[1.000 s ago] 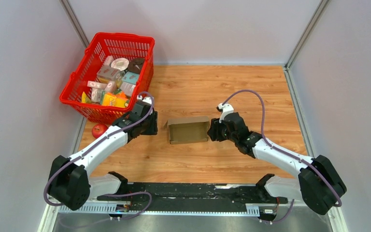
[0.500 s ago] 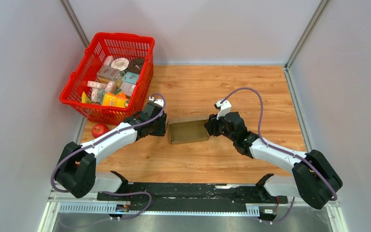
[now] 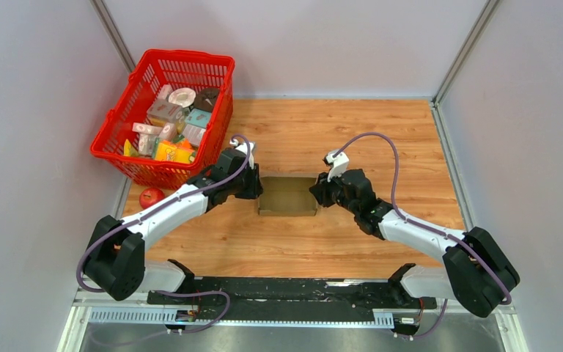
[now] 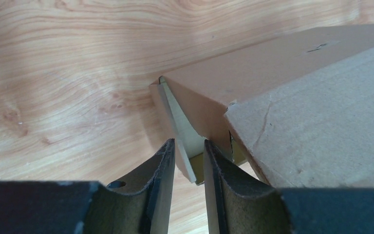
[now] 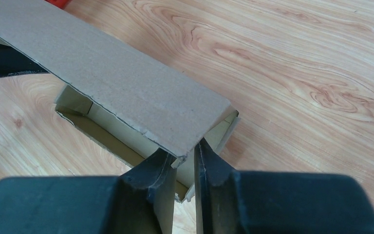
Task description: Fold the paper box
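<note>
The paper box [image 3: 287, 196] is a shallow brown cardboard mailer lying in the middle of the wooden table, its lid standing up at the back of the open tray. My left gripper [image 3: 255, 187] is at its left end. In the left wrist view the gripper [image 4: 189, 146] is open and straddles the box's [image 4: 297, 112] thin end flap, with gaps showing. My right gripper [image 3: 314, 192] is at the right end. There the gripper [image 5: 184, 153] has its jaws narrow around the end corner, beside the lid [image 5: 126, 83]. The lid corner hides the fingertips.
A red basket [image 3: 183, 55] full of small printed packages stands at the back left, close behind my left arm. A red apple [image 3: 150, 196] lies beside the basket's near corner. Grey walls border the table on the left, right and back.
Both grippers have moved in to the box's two ends and their jaws have narrowed. The lid, standing up a second ago, is still up.
</note>
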### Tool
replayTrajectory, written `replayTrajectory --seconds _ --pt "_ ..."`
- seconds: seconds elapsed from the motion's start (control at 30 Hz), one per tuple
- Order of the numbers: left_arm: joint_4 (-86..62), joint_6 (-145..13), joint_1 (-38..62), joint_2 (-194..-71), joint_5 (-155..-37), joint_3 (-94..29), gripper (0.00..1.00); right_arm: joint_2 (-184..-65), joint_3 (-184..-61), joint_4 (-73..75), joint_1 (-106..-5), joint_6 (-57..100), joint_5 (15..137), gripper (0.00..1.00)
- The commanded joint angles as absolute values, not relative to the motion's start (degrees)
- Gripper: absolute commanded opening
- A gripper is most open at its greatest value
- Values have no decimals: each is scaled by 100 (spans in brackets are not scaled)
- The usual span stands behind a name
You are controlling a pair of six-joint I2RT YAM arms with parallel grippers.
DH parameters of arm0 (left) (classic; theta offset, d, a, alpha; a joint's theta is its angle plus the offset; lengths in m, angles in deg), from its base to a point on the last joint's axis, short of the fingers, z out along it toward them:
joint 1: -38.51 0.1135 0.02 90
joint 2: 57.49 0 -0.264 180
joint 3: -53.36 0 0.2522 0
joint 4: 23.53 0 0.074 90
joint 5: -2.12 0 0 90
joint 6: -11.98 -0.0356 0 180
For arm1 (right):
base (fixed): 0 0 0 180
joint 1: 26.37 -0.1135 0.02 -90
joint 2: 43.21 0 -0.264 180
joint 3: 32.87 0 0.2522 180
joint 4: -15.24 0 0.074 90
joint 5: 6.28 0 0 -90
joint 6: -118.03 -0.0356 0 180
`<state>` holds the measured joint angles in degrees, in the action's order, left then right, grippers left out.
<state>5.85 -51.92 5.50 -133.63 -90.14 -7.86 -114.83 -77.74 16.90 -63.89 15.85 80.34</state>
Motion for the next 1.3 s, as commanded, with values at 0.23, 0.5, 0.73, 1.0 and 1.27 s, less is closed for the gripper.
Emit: replayTrajectory --seconds 0.23,0.5,0.73,1.0,1.27 --pt "263 -4972 476 -13483 -9043 -637 33 -11371 -7722 1739 -6504 1511 8362 19" --pt "175 -4937 467 -13422 -8823 -162 33 -11405 -7537 1537 -7014 1626 9486 17" --pt "113 -4841 467 -13220 -8805 128 34 -11107 -7248 1414 -7295 1248 10278 20" --pt "446 -4726 468 -12342 -8936 603 66 -10457 -7133 431 -7348 405 10235 36" --pt "1720 -4779 467 -11059 -9271 761 70 -8719 -7404 -2045 -7349 -474 10155 53"
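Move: The box lid is up at the left gripper's fingertips: its middle is about 8 cm to the right, 3 cm ahead and 2 cm lower, with the box body beneath it, level ahead but some 7 cm below the hand. From the right gripper, at the lid's other front corner, the lid's middle is about 9 cm to the left and 3 cm ahead, the body 9 cm left and 7 cm lower. The red basket is 26 cm left and 22 cm ahead of the left gripper. Bring both grippers down and slightly back together, the left about 4 cm and the right about 3, with the fingertips at the lid's front corners to draw it down over the box. Then spread the fingers and pull both back another 5 cm or so, rising a little at the end and parting outward from the box, the right wrist turning some 15 degrees clockwise. ##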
